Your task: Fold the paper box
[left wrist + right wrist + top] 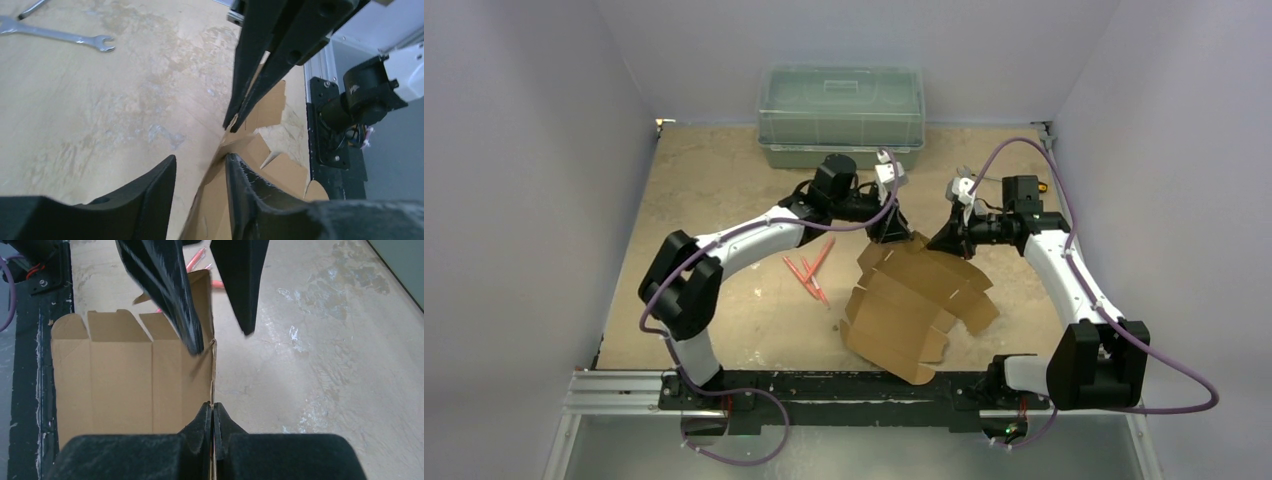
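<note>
The paper box (904, 310) is a flat brown die-cut sheet lying mid-table, with its far panel lifted upright. My right gripper (945, 241) is shut on that raised panel's edge; in the right wrist view its gripper (212, 409) pinches the thin cardboard (120, 380). My left gripper (893, 233) meets the same edge from the other side. In the left wrist view its gripper (200, 164) stands open astride the cardboard (280, 170). One fingertip (231, 162) touches the sheet and the other stands apart. The right arm's shut fingers (270, 60) show above.
A green translucent bin (841, 115) with a lid stands at the back of the table. Orange tools (809, 270) lie left of the sheet. A silver spanner (75, 37) lies on the tabletop. Pale grey walls close in both sides.
</note>
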### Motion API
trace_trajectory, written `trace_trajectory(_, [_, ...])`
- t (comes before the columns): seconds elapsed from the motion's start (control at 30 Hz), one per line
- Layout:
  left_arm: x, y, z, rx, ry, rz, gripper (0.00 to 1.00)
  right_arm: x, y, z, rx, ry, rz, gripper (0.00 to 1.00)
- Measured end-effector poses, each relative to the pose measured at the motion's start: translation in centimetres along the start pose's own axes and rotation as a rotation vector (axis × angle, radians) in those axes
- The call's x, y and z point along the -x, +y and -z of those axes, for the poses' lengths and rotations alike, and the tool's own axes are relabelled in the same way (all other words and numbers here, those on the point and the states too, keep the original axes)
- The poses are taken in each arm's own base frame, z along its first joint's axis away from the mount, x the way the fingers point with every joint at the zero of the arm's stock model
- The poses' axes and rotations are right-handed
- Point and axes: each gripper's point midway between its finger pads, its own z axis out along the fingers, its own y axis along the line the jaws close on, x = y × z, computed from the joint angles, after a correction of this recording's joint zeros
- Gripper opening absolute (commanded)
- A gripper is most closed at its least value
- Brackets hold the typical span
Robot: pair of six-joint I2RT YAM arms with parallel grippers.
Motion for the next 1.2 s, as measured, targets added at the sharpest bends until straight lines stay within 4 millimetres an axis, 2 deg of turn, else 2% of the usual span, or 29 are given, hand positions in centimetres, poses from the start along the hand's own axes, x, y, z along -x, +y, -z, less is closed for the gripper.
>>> trace_trajectory(0.1, [1.3, 1.1, 2.4, 0.083, -0.04, 0.042, 0.56, 0.2, -0.1, 0.1, -0.001, -0.007, -0.004, 0.0])
trace_trajectory(0.23, [3.7, 1.4, 9.3, 0.236, -0.154, 0.058, 0.59, 0.2, -0.1, 0.1, -0.002, -0.008, -0.009, 0.0])
trace_trajectory(0.3, [4.6, 0.8, 12.9, 0.322, -0.213, 0.04, 0.57, 0.2, -0.1, 0.1, -0.002, -0.008, -0.009, 0.0])
trace_trajectory(0.37, [4.6, -0.4, 15.3, 0.381, -0.257, 0.021, 0.55, 0.2, -0.1, 0.2, -0.004, -0.009, -0.01, 0.0])
trace_trajectory(0.43, [2.9, -1.4, 16.6, 0.419, -0.268, 0.03, 0.54, 0.3, -0.2, 0.2, -0.005, -0.009, -0.01, 0.0])
trace_trajectory(0.53, [-1.4, -1.4, 16.7, 0.449, -0.225, 0.121, 0.55, 0.3, -0.2, 0.2, -0.006, -0.01, -0.01, 0.0])
trace_trajectory(0.6, [-4.9, -1.0, 16.1, 0.461, -0.182, 0.218, 0.56, 0.4, -0.2, 0.2, -0.007, -0.011, -0.011, 0.0])
trace_trajectory(0.7, [-9.2, -0.9, 15.1, 0.45, -0.148, 0.353, 0.56, 0.4, -0.2, 0.2, -0.005, -0.014, -0.013, 0.0])
trace_trajectory(0.8, [-12.0, -0.4, 13.7, 0.426, -0.123, 0.47, 0.56, 0.6, 0.0, 0.2, 0.003, -0.021, -0.014, 0.0])
trace_trajectory(0.9, [-13.2, 0.2, 12.7, 0.412, -0.12, 0.543, 0.56, 0.8, 0.2, 0.2, 0.013, -0.031, -0.017, 0.0])
trace_trajectory(1.2, [-12.5, 0.2, 10.6, 0.298, -0.222, 0.6, 0.56, 0.9, 0.3, 0.2, 0.019, -0.038, -0.019, 0.0])
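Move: Below and to the left of the left hand, roughly 8 cm left, 3 cm nearer the base and 5 cm lower, hangs the carton's left flap. The right gripper, shut on the carton's far edge, is about 6 cm to the left hand's right, 2 cm back and 2 cm lower; the red pens lie on the table some 23 cm left, about level with it and 17 cm down. From the right hand the left flap is some 14 cm left, 1 cm back and 3 cm lower. Opening its already parted fingers wider, the left hand comes free of the carton's far edge and swings up and left about 16 cm, then drops steeply and back past its starting height before easing a few cm right, ending beside and below the left flap. Its wrist turns some 30 degrees counter-clockwise and tips. The right hand keeps its pinch on the edge, nearly still. ##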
